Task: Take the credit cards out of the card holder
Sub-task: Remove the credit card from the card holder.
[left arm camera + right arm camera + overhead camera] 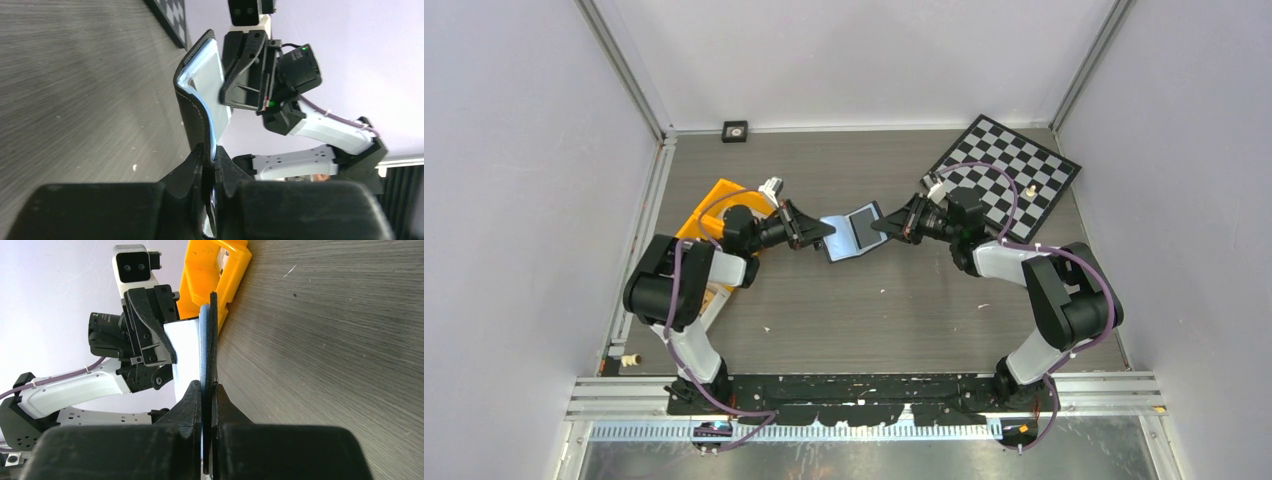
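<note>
The black card holder (852,232) hangs open above the middle of the table, stretched between both grippers with its grey-blue inside facing up. My left gripper (824,232) is shut on its left flap; in the left wrist view the jaws (210,160) pinch the black leather (192,110), and a pale credit card (212,75) lies against the lining. My right gripper (879,226) is shut on the right flap; the right wrist view shows the jaws (207,390) clamped on the black edge (212,340), with a pale card face (185,350) beside it. No orange-tan card is visible.
An orange bin (714,205) sits at the left behind the left arm. A checkerboard (1014,170) lies at the back right. A small black square (735,131) rests at the back wall. Pale walls enclose the table on three sides.
</note>
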`<state>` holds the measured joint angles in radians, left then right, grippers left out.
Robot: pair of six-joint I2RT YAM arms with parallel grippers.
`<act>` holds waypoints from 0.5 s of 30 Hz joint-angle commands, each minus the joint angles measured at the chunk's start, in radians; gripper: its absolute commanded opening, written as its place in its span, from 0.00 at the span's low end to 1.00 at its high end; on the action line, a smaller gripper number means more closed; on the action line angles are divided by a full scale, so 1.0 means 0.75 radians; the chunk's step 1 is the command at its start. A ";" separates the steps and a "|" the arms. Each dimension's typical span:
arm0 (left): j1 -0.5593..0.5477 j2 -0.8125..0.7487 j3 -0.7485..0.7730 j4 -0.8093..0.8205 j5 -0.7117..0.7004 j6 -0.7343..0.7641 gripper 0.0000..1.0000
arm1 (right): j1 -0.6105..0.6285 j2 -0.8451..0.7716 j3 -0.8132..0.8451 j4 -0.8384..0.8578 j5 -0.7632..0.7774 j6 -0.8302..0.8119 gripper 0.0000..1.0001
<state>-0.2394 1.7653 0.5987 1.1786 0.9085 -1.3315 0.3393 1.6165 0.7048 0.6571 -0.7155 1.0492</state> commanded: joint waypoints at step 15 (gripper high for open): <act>-0.031 -0.565 0.038 -1.044 -0.403 0.682 0.49 | 0.052 -0.179 0.043 -0.252 0.235 -0.276 0.00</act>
<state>-0.1890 1.4006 0.5907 0.4801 0.6476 -0.9588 0.3511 1.5352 0.7048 0.5060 -0.5953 0.9241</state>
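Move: The card holder is stretched open between the two grippers, roughly level with both: its middle lies about 5 cm to the right of the left gripper, which pinches its left end, and about 5 cm to the left of the right gripper, which holds the other end. The orange bin sits some 21 cm to the left gripper's left, about level with it fore and aft, and roughly 13 cm lower. Open the left gripper to about half and let go of the card holder's left end, drawing away to the left about 5 cm; dip nearly 3 cm and ease forward first, then rise and come slightly back. Swing its fingers some 15 degrees counter-clockwise while tipping them down. Keep the right gripper pinched on the holder's right end, edging it right about 1 cm. ##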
